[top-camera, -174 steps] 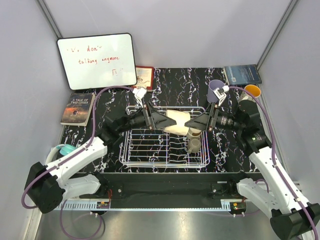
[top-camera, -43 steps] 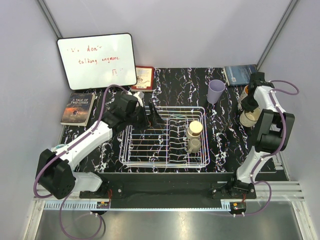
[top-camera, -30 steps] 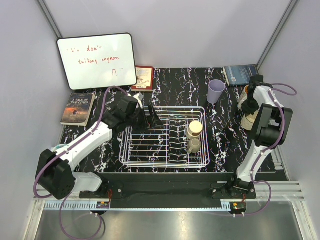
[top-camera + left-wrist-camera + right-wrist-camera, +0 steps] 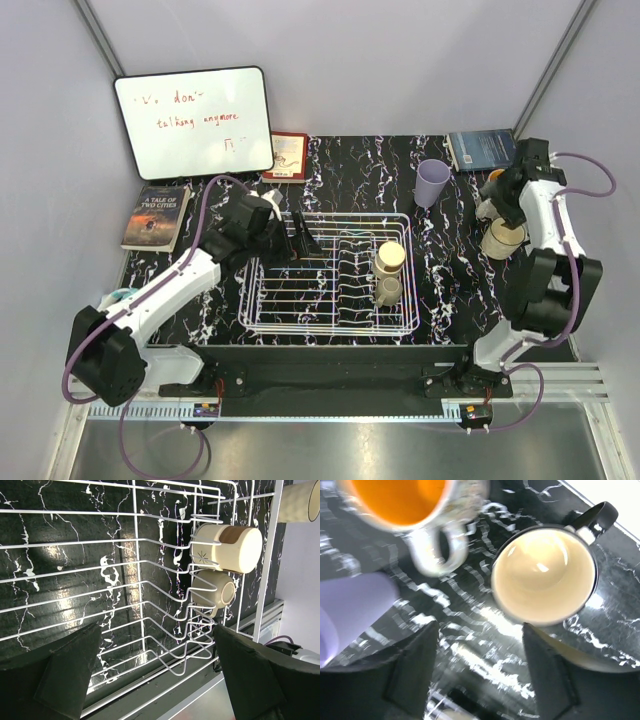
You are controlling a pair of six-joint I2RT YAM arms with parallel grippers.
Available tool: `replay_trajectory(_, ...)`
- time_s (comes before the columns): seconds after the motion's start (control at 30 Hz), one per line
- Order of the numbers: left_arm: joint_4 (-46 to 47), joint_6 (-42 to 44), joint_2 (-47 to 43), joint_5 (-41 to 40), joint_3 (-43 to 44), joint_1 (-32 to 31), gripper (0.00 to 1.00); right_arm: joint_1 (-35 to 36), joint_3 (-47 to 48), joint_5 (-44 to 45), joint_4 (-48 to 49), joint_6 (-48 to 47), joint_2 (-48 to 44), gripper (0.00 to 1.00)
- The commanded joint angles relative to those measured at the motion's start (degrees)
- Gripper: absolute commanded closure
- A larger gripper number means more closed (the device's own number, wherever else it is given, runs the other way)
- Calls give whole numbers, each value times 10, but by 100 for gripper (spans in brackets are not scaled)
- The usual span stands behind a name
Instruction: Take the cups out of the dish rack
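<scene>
The white wire dish rack (image 4: 262, 322) stands mid-table. In its right part a cream-and-tan cup (image 4: 389, 257) and a small olive-grey cup (image 4: 388, 291) lie among the prongs; both also show in the left wrist view, the cream-and-tan cup (image 4: 227, 541) above the olive-grey cup (image 4: 214, 592). My left gripper (image 4: 305, 236) is open and empty over the rack's far left part (image 4: 135, 555). A lavender cup (image 4: 432, 182), a cream cup with a dark rim (image 4: 500, 238) and an orange-lined mug (image 4: 496, 178) stand on the table to the right. My right gripper (image 4: 503, 198) is open and empty above them (image 4: 480, 672).
In the right wrist view the cream cup (image 4: 544, 575), the orange-lined mug (image 4: 400, 500) and the lavender cup (image 4: 350, 610) stand close together. A whiteboard (image 4: 193, 122), a paperback (image 4: 156, 216), a small red book (image 4: 288, 155) and a blue book (image 4: 484, 149) lie along the back.
The large cream cup that both grippers held over the rack now stands on the table at the right. My right gripper has let go and drawn back from it. My left gripper shifted slightly over the rack.
</scene>
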Motion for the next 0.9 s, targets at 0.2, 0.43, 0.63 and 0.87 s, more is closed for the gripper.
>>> replay_trajectory(0.2,-2,45,15,-27,43,-12,1,140,-57,-45,-3,21,-191,5)
replay_trajectory(0.43,-35,105,60,-133,141,-113,1,205,-150,-160,26,-24,-354,0)
replay_trajectory(0.63,-44,136,135,-191,219,-185,1,230,-174,-190,12,-36,-467,0)
replay_trajectory(0.87,-126,179,293,-224,372,-232,1,236,-210,-241,15,-26,-529,0)
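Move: To the left hand's right lies the upturned cream cup in the rack, roughly 16 cm over, 4 cm farther out and 9 cm lower; the small beige cup stands some 6 cm nearer the base than the cream one. From the right hand the cream cup is about 22 cm left, 7 cm back and 7 cm lower. The black-rimmed cup stands 9 cm below that hand, 2 cm right and 1 cm back; the purple cup is about 11 cm left and 12 cm ahead. Swinging about 12 cm to its right over the rack towards the cream cup, the open left hand arches up a few centimetres, then starts to sink, yawing clockwise. The right hand, already clear of the black-rimmed cup, opens fully and sweeps left, up and back, some 15 to 20 cm each way, turning counter-clockwise and tipping its fingers up, to hang high by the rack's right side. ##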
